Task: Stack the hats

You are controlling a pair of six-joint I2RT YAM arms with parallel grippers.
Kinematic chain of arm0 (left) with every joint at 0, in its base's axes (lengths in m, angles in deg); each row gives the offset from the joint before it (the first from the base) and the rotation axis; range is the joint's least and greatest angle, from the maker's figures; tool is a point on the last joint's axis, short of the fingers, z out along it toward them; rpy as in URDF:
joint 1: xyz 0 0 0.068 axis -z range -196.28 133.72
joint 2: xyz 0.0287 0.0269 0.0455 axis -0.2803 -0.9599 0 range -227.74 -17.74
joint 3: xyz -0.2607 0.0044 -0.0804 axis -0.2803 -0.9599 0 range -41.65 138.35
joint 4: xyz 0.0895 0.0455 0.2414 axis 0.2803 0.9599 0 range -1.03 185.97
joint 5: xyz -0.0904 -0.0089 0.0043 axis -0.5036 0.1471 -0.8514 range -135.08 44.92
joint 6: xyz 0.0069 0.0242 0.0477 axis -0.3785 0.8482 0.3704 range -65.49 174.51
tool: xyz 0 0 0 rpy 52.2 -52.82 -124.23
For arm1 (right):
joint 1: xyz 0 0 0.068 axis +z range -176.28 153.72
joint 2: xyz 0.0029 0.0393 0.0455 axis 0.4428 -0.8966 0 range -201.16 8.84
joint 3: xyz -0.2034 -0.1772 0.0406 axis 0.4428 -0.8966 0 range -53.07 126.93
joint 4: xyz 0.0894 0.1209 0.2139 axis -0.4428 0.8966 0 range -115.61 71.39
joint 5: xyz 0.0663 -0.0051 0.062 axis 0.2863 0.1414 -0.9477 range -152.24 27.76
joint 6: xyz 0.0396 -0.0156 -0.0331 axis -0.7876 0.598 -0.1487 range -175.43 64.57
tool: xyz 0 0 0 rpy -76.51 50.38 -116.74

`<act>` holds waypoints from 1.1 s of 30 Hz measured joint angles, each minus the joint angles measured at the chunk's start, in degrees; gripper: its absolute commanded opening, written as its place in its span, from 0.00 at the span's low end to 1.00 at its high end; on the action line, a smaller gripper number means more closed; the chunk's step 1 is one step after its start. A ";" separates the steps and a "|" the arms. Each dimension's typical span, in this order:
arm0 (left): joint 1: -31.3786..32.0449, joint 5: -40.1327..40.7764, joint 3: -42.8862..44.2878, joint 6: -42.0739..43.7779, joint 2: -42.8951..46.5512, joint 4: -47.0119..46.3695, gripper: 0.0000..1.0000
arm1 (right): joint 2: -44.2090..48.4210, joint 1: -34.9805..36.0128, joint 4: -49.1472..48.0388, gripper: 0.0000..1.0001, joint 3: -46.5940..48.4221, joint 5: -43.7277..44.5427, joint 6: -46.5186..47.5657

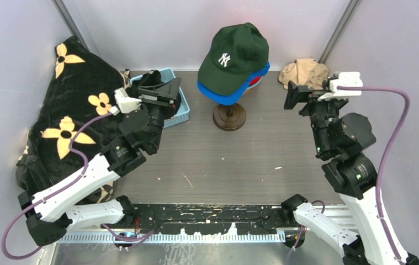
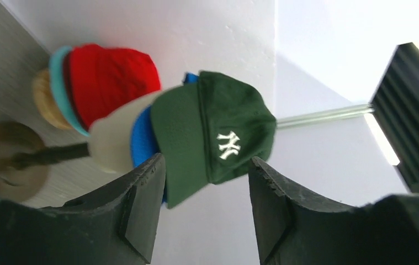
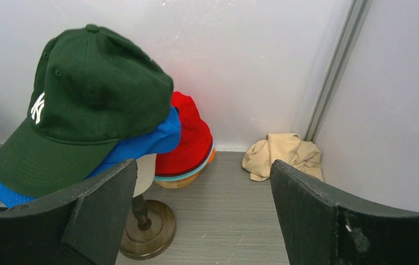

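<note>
A dark green "NY" cap (image 1: pixel 234 52) (image 2: pixel 218 127) (image 3: pixel 91 94) sits on top of a blue cap (image 1: pixel 223 95) (image 3: pixel 152 141), both on a cream head form (image 3: pixel 145 171) on a stand with a wooden base (image 1: pixel 229 116). Behind the stand, on the table, a red bucket hat (image 2: pixel 107 77) (image 3: pixel 187 138) rests on a teal one (image 2: pixel 58 83) with an orange rim (image 3: pixel 212 156) under it. My left gripper (image 1: pixel 168 91) (image 2: pixel 204 165) is open and empty, left of the stand. My right gripper (image 1: pixel 295 94) (image 3: pixel 201 171) is open and empty, to the stand's right.
A beige rag (image 1: pixel 303 72) (image 3: pixel 281 154) lies in the back right corner. A light blue basket (image 1: pixel 175 117) sits under my left gripper. A black cloth with yellow flowers (image 1: pixel 74 110) is heaped along the left wall. Walls close in on three sides.
</note>
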 measured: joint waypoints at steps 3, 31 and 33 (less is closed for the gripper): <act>-0.37 2.93 0.04 4.46 2.23 3.91 0.59 | -1.75 0.00 -0.55 0.93 -0.94 -1.57 -0.87; -36.79 -18.80 13.57 22.14 -29.29 27.61 0.57 | -9.03 0.00 -3.19 0.92 -0.02 -12.39 -2.71; -36.85 -19.89 13.49 21.27 -30.64 27.36 0.57 | -9.11 0.00 -3.19 0.92 -0.31 -12.22 -2.69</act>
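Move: The black cap, the next one to stack, lies in the blue basket some 21 cm ahead of my left hand, 9 cm to its left and about 36 cm below. The basket's middle is about 20 cm ahead, 7 cm left and 40 cm down. The green cap on the head is 12 cm ahead of that hand, 17 cm to its right and nearly level. From my right hand the green cap is about 16 cm ahead, 21 cm left and 9 cm down. With nothing in my part-open fingers, I swing my left hand left and forward, away from the green cap, then sink it steeply towards the black cap, ending about 23 cm lower and 16 cm farther out. On the way I tip the fingers down some 40 degrees and roll the hand's left side up. My wide-open right hand eases about 8 cm left and forward towards the green cap, touching nothing. ##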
